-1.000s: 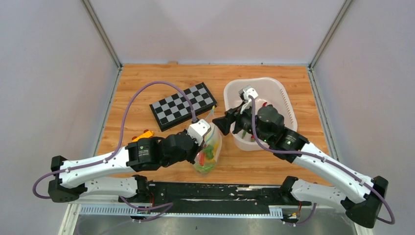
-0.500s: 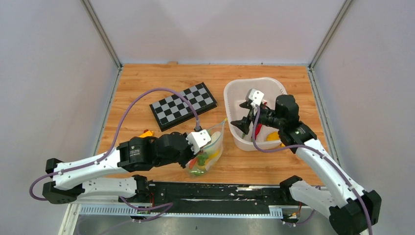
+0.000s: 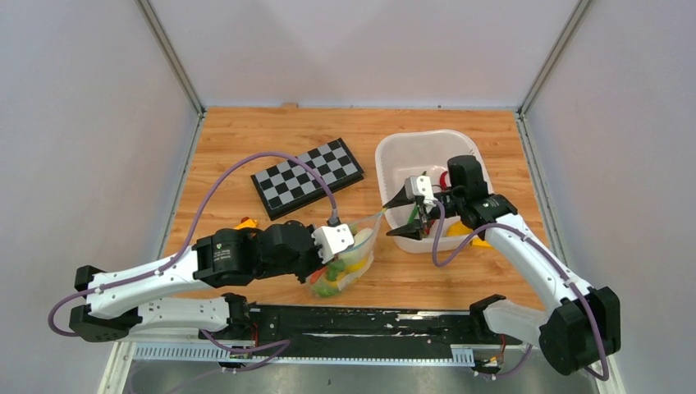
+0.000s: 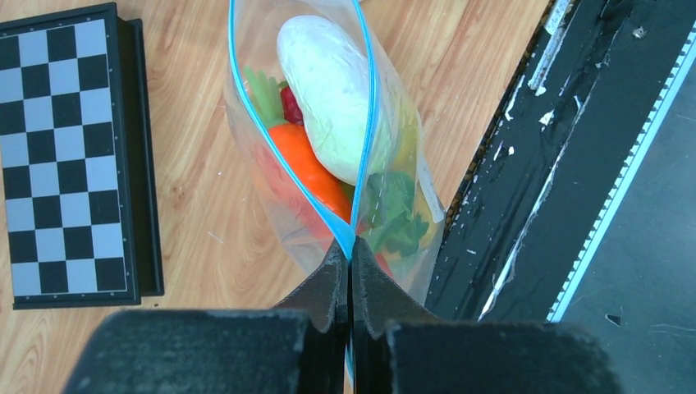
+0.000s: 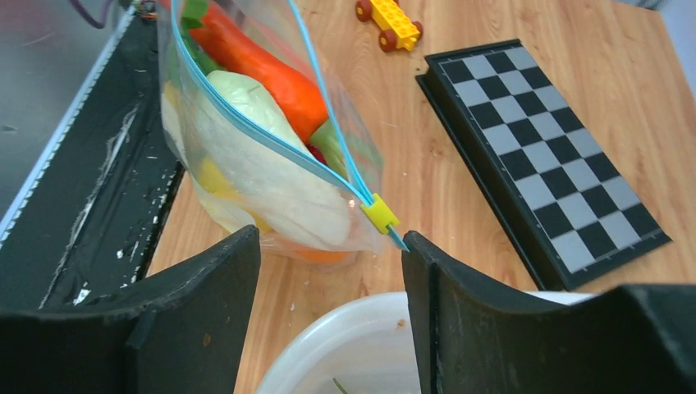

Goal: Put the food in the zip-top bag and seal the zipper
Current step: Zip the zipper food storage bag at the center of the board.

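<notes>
The zip-top bag (image 3: 346,261) stands on the wood near the front edge, its mouth open and the food (image 4: 327,86) inside: a white piece, an orange one (image 4: 310,168) and green bits. My left gripper (image 4: 350,246) is shut on the near end of the teal zipper (image 4: 287,164). The yellow slider (image 5: 379,215) sits at the zipper's far end. My right gripper (image 5: 328,238) is open over the basket's left rim, its right fingertip (image 5: 413,246) just short of the slider and touching nothing. In the top view it (image 3: 389,219) points at the bag's far corner.
A white basket (image 3: 472,156) stands at the right with a few red and green pieces in it. A folded chessboard (image 3: 308,176) lies behind the bag. A yellow toy car (image 3: 244,223) sits just behind my left arm. A black rail (image 3: 369,316) runs along the table's front edge.
My right gripper has come down and turned toward the bag's far corner. The left gripper has drawn the bag slightly nearer the front edge, still holding it.
</notes>
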Robot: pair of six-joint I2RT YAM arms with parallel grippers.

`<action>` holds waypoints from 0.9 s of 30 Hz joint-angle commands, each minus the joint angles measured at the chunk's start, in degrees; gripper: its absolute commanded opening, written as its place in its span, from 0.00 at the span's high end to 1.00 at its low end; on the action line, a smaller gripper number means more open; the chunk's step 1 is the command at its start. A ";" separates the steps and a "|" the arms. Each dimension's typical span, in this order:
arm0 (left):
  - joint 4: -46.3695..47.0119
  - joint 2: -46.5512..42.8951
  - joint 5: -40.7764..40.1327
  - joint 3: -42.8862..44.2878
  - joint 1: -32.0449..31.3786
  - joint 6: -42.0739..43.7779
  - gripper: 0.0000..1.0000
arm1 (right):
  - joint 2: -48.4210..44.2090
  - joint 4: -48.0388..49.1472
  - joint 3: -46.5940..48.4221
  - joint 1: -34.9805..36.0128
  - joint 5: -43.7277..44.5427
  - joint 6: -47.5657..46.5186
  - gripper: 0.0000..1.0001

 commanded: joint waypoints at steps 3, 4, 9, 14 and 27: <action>1.14 -1.36 0.99 3.02 -0.20 1.83 1.00 | 3.09 -2.82 3.60 -0.23 -9.45 -6.32 0.38; 1.27 -1.52 1.03 2.89 -0.19 1.87 1.00 | 3.51 -2.33 3.72 -0.23 -9.50 -6.30 0.39; 1.60 -1.59 1.75 2.64 -0.19 1.82 1.00 | 4.83 1.61 4.19 -0.17 -8.89 -3.78 0.51; 1.66 -2.01 1.16 2.57 -0.19 1.82 1.00 | 6.07 0.73 5.16 -0.16 -7.63 -4.01 0.60; 1.77 -3.20 0.25 2.14 -0.19 1.21 1.00 | 5.20 0.99 4.09 -0.15 -4.68 -4.70 0.76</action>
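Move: The yellow slider on the bag's zip is just off my open right fingertips, some 2 cm ahead and 2 cm to the left, about level. From my right hand, the food in the bag hangs roughly 8 cm back, 10 cm left and 10 cm below; the white basket is about 6 cm ahead, 12 cm right and 16 cm lower. From my left hand, pinching the bag's zip, the slider is around 12 cm ahead and 12 cm right. I bring my right fingers from wide open to nearly shut around the zip's tail end at the yellow slider, while that hand draws back a touch, then eases about 1 cm forward and edges 1 cm left, turning some 5 degrees counter-clockwise. A firm grip on the slider can't be seen. My left hand keeps its pinch on the zip and lifts just under 1 cm. ##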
